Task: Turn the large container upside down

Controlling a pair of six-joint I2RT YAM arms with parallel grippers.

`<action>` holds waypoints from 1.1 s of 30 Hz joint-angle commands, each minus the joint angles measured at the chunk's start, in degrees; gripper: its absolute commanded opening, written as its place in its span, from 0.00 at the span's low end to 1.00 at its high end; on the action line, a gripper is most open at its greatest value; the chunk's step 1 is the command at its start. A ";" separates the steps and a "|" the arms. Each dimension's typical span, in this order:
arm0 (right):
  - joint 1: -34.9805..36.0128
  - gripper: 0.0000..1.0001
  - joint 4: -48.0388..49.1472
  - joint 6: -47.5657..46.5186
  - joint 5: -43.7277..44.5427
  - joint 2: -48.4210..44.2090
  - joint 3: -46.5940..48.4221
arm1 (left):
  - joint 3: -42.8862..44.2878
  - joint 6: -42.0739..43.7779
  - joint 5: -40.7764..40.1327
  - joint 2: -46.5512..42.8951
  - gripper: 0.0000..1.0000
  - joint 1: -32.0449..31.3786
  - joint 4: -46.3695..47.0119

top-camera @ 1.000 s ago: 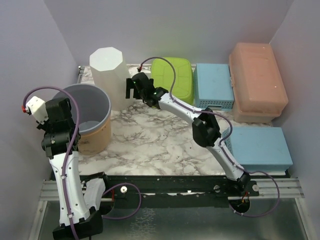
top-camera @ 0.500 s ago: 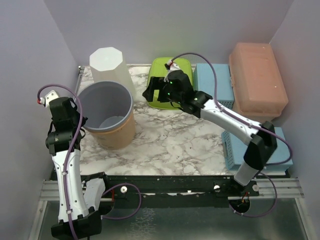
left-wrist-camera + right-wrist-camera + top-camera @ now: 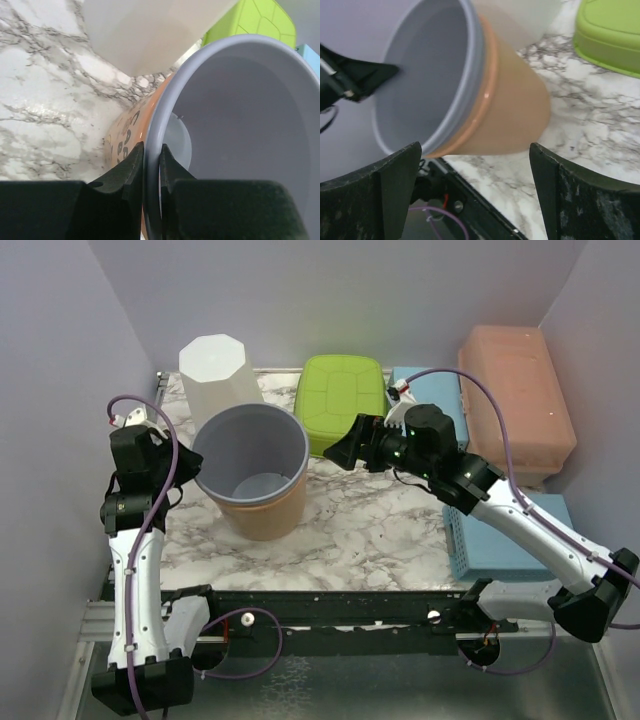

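The large container is an orange bucket with a grey inside. It stands mouth up, slightly tilted, on the marble table left of centre. My left gripper is shut on its left rim, one finger inside and one outside; the left wrist view shows the gripper pinching the grey rim of the bucket. My right gripper hangs open just right of the bucket, apart from it. In the right wrist view the gripper has its wide fingers short of the bucket, not touching.
A white octagonal container stands upside down behind the bucket. A green box, blue baskets and a pink box fill the back and right. Grey walls close both sides.
My left arm has carried the bucket rightward toward the table's middle. My right gripper has pulled back from the white container to the right and now faces the bucket.
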 commanded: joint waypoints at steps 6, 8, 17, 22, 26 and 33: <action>-0.44 0.77 6.56 13.34 -14.65 7.26 1.23 | -2.31 0.42 7.36 -0.85 0.47 -1.35 0.34; -0.68 0.71 10.62 14.91 -17.86 9.35 1.13 | -2.28 1.13 7.77 -0.47 0.48 -1.58 0.33; -0.94 0.55 20.65 19.76 -26.63 14.79 1.44 | -3.27 2.95 9.99 -0.78 0.63 -1.63 1.60; -0.94 0.68 16.82 20.57 -23.93 13.77 0.98 | -3.02 4.04 11.46 -0.11 0.61 -1.68 2.11; -1.09 0.65 16.26 20.60 -22.01 13.33 1.33 | -2.68 4.87 12.45 0.23 0.60 -1.68 2.89; -2.52 0.48 22.69 25.83 -23.34 13.93 -0.78 | -2.19 5.85 12.99 0.76 0.58 -1.65 3.37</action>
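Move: Beside the rim's left side, the left hand has the large container's middle about 11 cm to its right, 2 cm ahead and 12 below; the white container stands some 18 cm beyond the large one and 7 cm farther left. From the right hand, the large container lies roughly 17 cm left, level in reach and 15 lower, while the green bin is about 17 cm straight ahead and 26 cm down. Reaching about 8 cm left towards the large container's right side, the right hand rises briefly, then dips to end slightly lower, rolling and tipping down some 20 degrees while its wide-open fingers close to half, astride the rim. The left hand opens from its pinch, easing 2–3 cm right and turning slightly clockwise with the rim still between its fingers. ##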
